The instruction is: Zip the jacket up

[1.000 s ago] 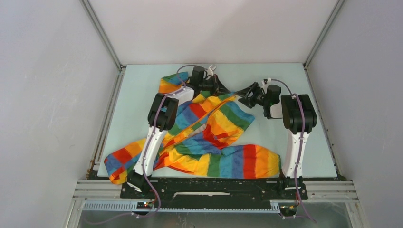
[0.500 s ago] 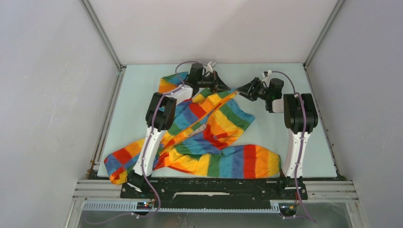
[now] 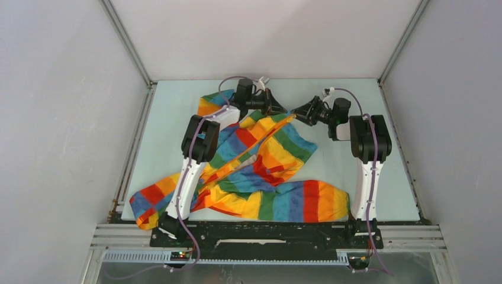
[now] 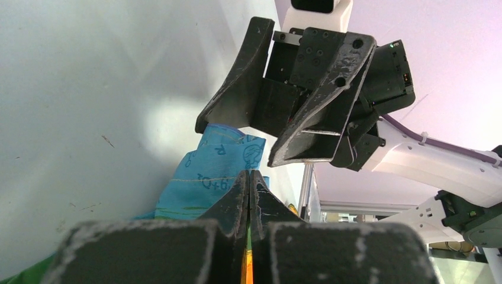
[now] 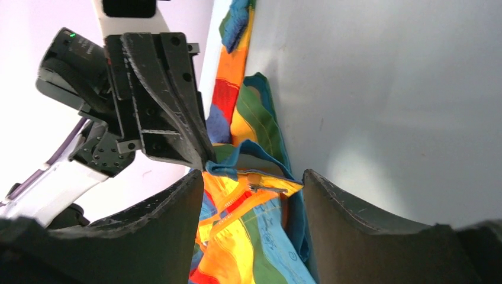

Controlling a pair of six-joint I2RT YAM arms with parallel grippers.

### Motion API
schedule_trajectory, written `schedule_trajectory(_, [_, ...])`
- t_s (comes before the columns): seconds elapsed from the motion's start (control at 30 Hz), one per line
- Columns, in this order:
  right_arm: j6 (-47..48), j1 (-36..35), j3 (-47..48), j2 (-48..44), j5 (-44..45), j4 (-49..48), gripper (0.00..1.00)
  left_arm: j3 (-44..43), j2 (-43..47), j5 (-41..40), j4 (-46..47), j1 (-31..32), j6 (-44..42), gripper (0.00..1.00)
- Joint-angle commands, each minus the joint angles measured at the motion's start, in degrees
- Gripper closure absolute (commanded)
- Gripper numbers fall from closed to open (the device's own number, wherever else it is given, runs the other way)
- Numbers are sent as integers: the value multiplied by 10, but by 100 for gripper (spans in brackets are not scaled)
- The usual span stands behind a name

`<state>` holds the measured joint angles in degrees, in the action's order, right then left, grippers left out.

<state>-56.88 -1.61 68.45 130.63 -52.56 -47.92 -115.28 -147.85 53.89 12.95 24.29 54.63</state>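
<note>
The rainbow-striped jacket [image 3: 260, 160] lies crumpled on the table, its orange zipper strip [image 3: 248, 151] running diagonally. My left gripper [image 3: 282, 110] is shut on the jacket's far top edge; in the left wrist view an orange and green sliver shows through the gap between the closed fingers [image 4: 248, 177]. My right gripper [image 3: 297, 112] faces it from the right, open. In the right wrist view the gripper [image 5: 253, 183] frames the metal zipper slider [image 5: 269, 188] on the orange tape, without touching it. The left gripper's tips [image 5: 204, 163] hold blue fabric just left of the slider.
A pale green table [image 3: 171, 118] is enclosed by white walls with metal frame rails [image 3: 127, 47]. One sleeve [image 3: 308, 201] stretches along the near edge toward the right arm's base; another [image 3: 151, 198] hangs toward the left front corner.
The right gripper has moved slightly farther back and up, closing in on the left gripper and the jacket's top corner. The left gripper has stayed shut on the fabric.
</note>
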Motion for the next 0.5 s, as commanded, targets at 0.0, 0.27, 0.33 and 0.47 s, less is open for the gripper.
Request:
schedule_trajectory(0.0, [-40,-2,27,21,-31,-87,35,8,39,20,21,-2,7,100])
schedule_trajectory(0.27, [-82,4,13,22,-43,-144,58,2,32,20,16,-6,7,100])
schedule_trajectory(0.33, [-87,6,4,17,-44,-158,60,-1,31,19,13,-7,6,100])
schedule_trajectory(0.47, [-100,7,-1,20,-47,-170,66,-5,27,16,8,-8,5,100])
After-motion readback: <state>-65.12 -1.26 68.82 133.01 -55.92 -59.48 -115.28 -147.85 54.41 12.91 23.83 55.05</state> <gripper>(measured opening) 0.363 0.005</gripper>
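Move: The orange-edged zip end of the jacket lies between the right hand's open fingertips, about 1 cm to the left of its hand point and nearly level. The closed left fingertips are some 4 cm left and 2 cm farther out; the jacket's outer-right corner is roughly 10 cm back, 4 cm right and 5 cm lower. From the left hand, the zip end lies about 3 cm right and 2 cm back. The right fingers close about halfway around the zip end while rising some 2 cm; the left stays shut. ##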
